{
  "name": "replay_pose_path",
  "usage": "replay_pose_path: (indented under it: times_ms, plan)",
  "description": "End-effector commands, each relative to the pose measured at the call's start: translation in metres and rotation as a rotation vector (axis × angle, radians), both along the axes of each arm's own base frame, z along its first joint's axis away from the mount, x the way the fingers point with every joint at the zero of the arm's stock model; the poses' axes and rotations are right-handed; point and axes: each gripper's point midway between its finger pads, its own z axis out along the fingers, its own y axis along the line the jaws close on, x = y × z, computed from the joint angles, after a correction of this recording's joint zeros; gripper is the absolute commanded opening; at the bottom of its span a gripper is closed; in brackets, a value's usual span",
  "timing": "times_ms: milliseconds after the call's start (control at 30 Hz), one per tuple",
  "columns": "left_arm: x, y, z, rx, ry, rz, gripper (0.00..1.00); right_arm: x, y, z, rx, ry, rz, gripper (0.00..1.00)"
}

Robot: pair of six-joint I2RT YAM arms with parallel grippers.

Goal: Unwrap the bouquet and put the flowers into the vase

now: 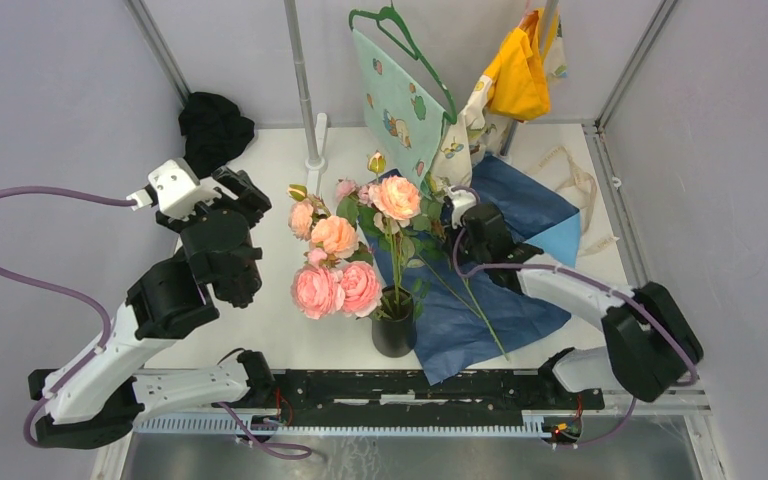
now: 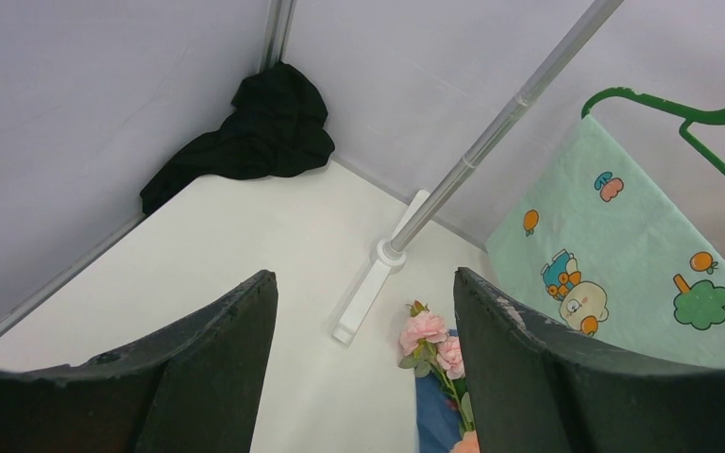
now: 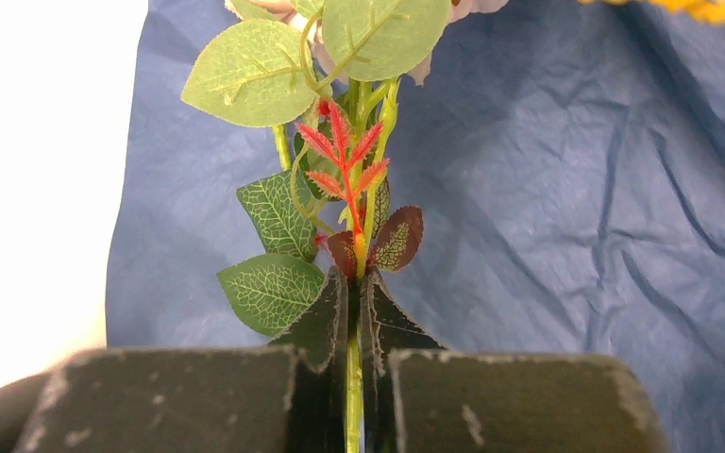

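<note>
The black vase stands at the table's front middle with several pink and peach flowers in it. The bouquet's wrap lies spread open as dark-blue paper with a light-blue corner. My right gripper is over that paper, shut on a rose's thin green stem just below its leaves; the bloom is cut off at the frame's top. Another stem lies on the paper. My left gripper hovers open and empty at the left, with small pink roses beyond it.
A black cloth heap lies in the back left corner. A pole on a white foot stands at the back. A pale green patterned cloth on a green hanger and a yellow cloth hang behind. A cream cord lies at back right.
</note>
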Motion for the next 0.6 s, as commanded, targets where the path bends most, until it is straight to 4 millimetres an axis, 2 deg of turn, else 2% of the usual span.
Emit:
replay_pose_path:
  times_ms: [0, 167, 300, 400, 500, 567]
  plan:
    - [-0.003, 0.005, 0.005, -0.062, -0.035, 0.01, 0.75, -0.017, -0.013, 0.025, 0.043, -0.058, -0.012, 0.0]
    - [-0.005, 0.007, 0.007, -0.072, -0.041, 0.006, 0.75, -0.047, -0.045, 0.028, 0.005, -0.07, -0.054, 0.0]
    - [-0.004, 0.005, 0.007, -0.073, -0.039, -0.001, 0.75, -0.065, -0.065, 0.045, 0.027, -0.121, -0.095, 0.0]
    - [-0.003, 0.002, 0.007, -0.073, -0.037, -0.012, 0.75, -0.073, -0.074, 0.071, 0.07, -0.182, -0.119, 0.0]
    - [-0.002, 0.0, 0.008, -0.075, -0.037, -0.017, 0.75, -0.079, -0.081, 0.114, 0.14, -0.28, -0.141, 0.0]
    - [-0.001, -0.001, 0.009, -0.074, -0.037, -0.02, 0.75, -0.083, -0.085, 0.15, 0.195, -0.36, -0.15, 0.0]
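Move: The vase, where the right hand's held pale-pink flower belongs, stands about 16 cm back and 10 cm to the left of that hand, its middle roughly 1 cm lower. A leftover stem lies 5 cm back, straight below by 8 cm, its pink blooms 11 cm ahead, 16 cm left and 6 cm below; the light blue wrap is 3 cm ahead, 18 cm right and 8 cm below. From the idle left hand the vase lies 6 cm back, 23 cm right and 36 cm below. With its closed fingers still pinching the flower by the stem just below the leaves, the right hand draws back and to the right by about 8 cm each way, across the dark blue sheet towards its own base and clear of the leftover stem. It rises some 8 cm as it goes, climbing faster near the end, and its fingers tip upward by about 10 to 15 degrees while the stem's long cut end trails back towards the base. ##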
